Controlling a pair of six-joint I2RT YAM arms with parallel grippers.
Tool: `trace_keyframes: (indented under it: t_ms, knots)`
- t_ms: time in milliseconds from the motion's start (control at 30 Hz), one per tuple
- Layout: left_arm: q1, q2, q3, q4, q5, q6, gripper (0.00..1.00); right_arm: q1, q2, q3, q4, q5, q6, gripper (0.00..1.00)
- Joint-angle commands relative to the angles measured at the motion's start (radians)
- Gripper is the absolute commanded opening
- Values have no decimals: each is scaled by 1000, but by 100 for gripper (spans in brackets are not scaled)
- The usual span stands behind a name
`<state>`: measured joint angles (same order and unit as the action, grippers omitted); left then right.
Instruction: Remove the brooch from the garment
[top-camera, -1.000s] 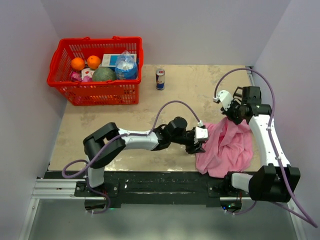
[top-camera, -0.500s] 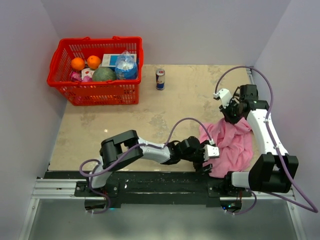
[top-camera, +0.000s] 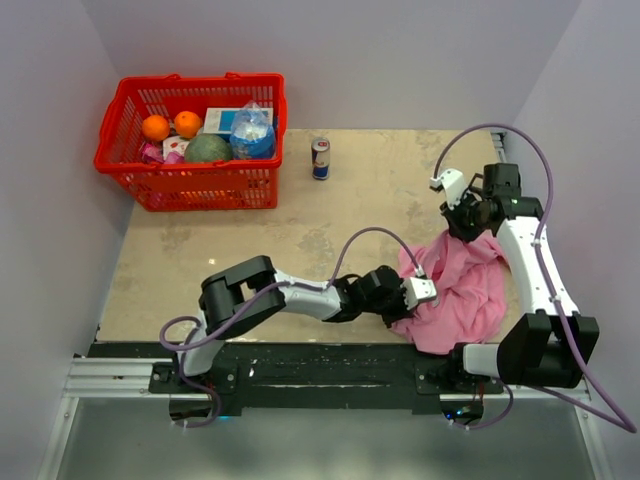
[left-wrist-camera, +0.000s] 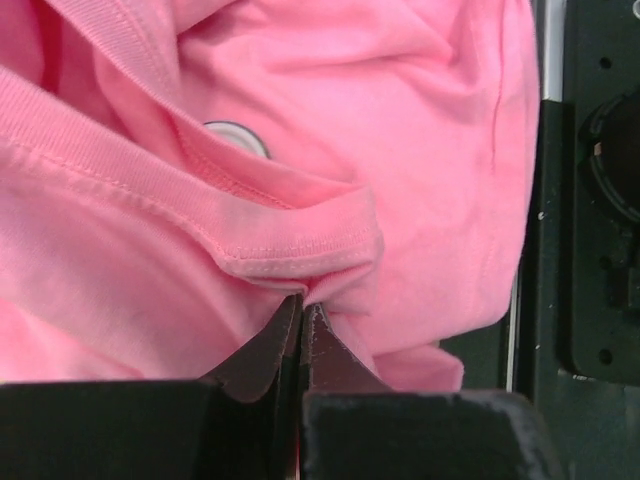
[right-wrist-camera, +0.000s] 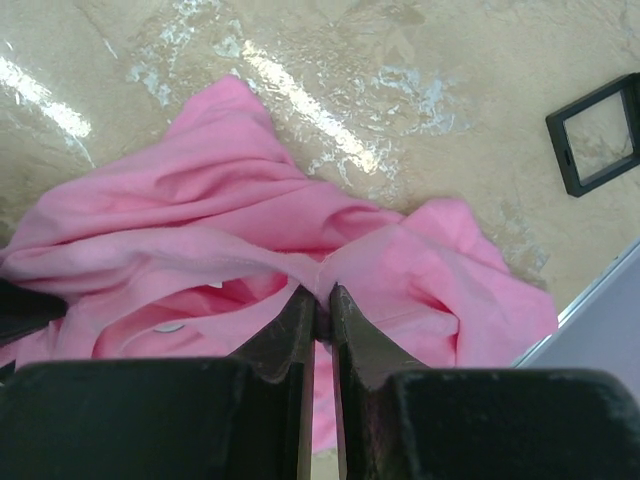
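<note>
The garment (top-camera: 462, 292) is a crumpled pink shirt at the table's near right. My left gripper (top-camera: 408, 306) reaches in at its near-left edge. In the left wrist view that gripper (left-wrist-camera: 303, 306) is shut, its tips pinching a puckered fold just under a stitched hem band of the garment (left-wrist-camera: 420, 140). The brooch (left-wrist-camera: 241, 135), a small whitish disc, peeks out half hidden behind that band. My right gripper (top-camera: 468, 228) holds the shirt's far corner up; in its own view it (right-wrist-camera: 322, 293) is shut on a ridge of the garment (right-wrist-camera: 230, 215), with the brooch (right-wrist-camera: 168, 326) lying low at left.
A red basket (top-camera: 190, 178) with fruit and packets stands at the far left, and a drink can (top-camera: 320, 158) just right of it. A small black open-frame cube (right-wrist-camera: 600, 135) lies on the table beyond the shirt. The black base rail (left-wrist-camera: 600, 200) runs close beside the shirt's near edge.
My left arm came down at the shirt's near-left edge, and its gripper went from half open to closed on the hem fold. The right gripper kept its hold and shifted slightly.
</note>
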<state>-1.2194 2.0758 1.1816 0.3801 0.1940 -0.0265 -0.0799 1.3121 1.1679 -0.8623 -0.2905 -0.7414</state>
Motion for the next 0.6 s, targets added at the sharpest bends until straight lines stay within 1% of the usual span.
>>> trace_keyframes:
  t_ms: [0, 33, 67, 133, 167, 233, 267, 333, 400, 433, 467, 533, 567]
  knots:
    - [89, -135, 39, -97, 74, 62, 0, -6, -59, 44, 12, -44, 54, 1]
    - [109, -164, 42, -122, 94, 89, 0, -4, -60, 55, 14, -48, 65, 1]
    - [147, -231, 41, -145, 120, 106, 0, -4, -65, 85, 14, -56, 85, 1]
    - [184, -308, 38, -211, 125, 172, 0, -4, -70, 128, 20, -93, 106, 1]
    - [217, -382, 39, -233, 140, 197, 0, -4, -74, 175, 23, -107, 128, 1]
    - [245, -449, 59, -297, 134, 256, 0, -4, -82, 223, 55, -136, 157, 1]
    - [268, -506, 68, -317, 121, 275, 0, -4, -83, 275, 65, -141, 183, 0]
    - [288, -549, 116, -377, 105, 331, 0, -4, -79, 335, 78, -151, 204, 0]
    - [313, -598, 153, -447, 67, 370, 0, -6, -71, 433, 80, -157, 221, 0]
    - [319, -612, 191, -467, 59, 419, 0, -6, -68, 467, 80, -160, 226, 0]
    - [331, -635, 208, -484, 36, 442, 0, -4, -62, 540, 80, -170, 238, 0]
    - [346, -654, 257, -518, 6, 497, 0, -4, -45, 622, 68, -180, 249, 0]
    - [360, -671, 274, -529, -20, 513, 0, -4, -37, 701, 62, -190, 258, 0]
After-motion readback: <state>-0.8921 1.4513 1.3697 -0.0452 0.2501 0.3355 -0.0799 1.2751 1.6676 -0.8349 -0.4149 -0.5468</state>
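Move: Both hands already hold the garment. The brooch, half hidden in its folds, lies about 8 cm to the right of the left hand, some 3 cm ahead and roughly level with its fingertips. The soda can stands about 40 cm ahead of the left hand and 18 cm to its left. From the right hand the brooch is about 12 cm back, 7 cm left and 13 cm below; the small black frame lies some 17 cm ahead, 8 cm right and 16 cm below. Upward and quickly, both arms haul the pinched garment off the table. The left hand climbs about 30 cm while swinging forward and to its left, its fingers coming up nearer level and turning forward; the right rises some 20 cm, with a little forward drift, and tips its fingers up. Both grips stay shut, and the hands spread apart. ##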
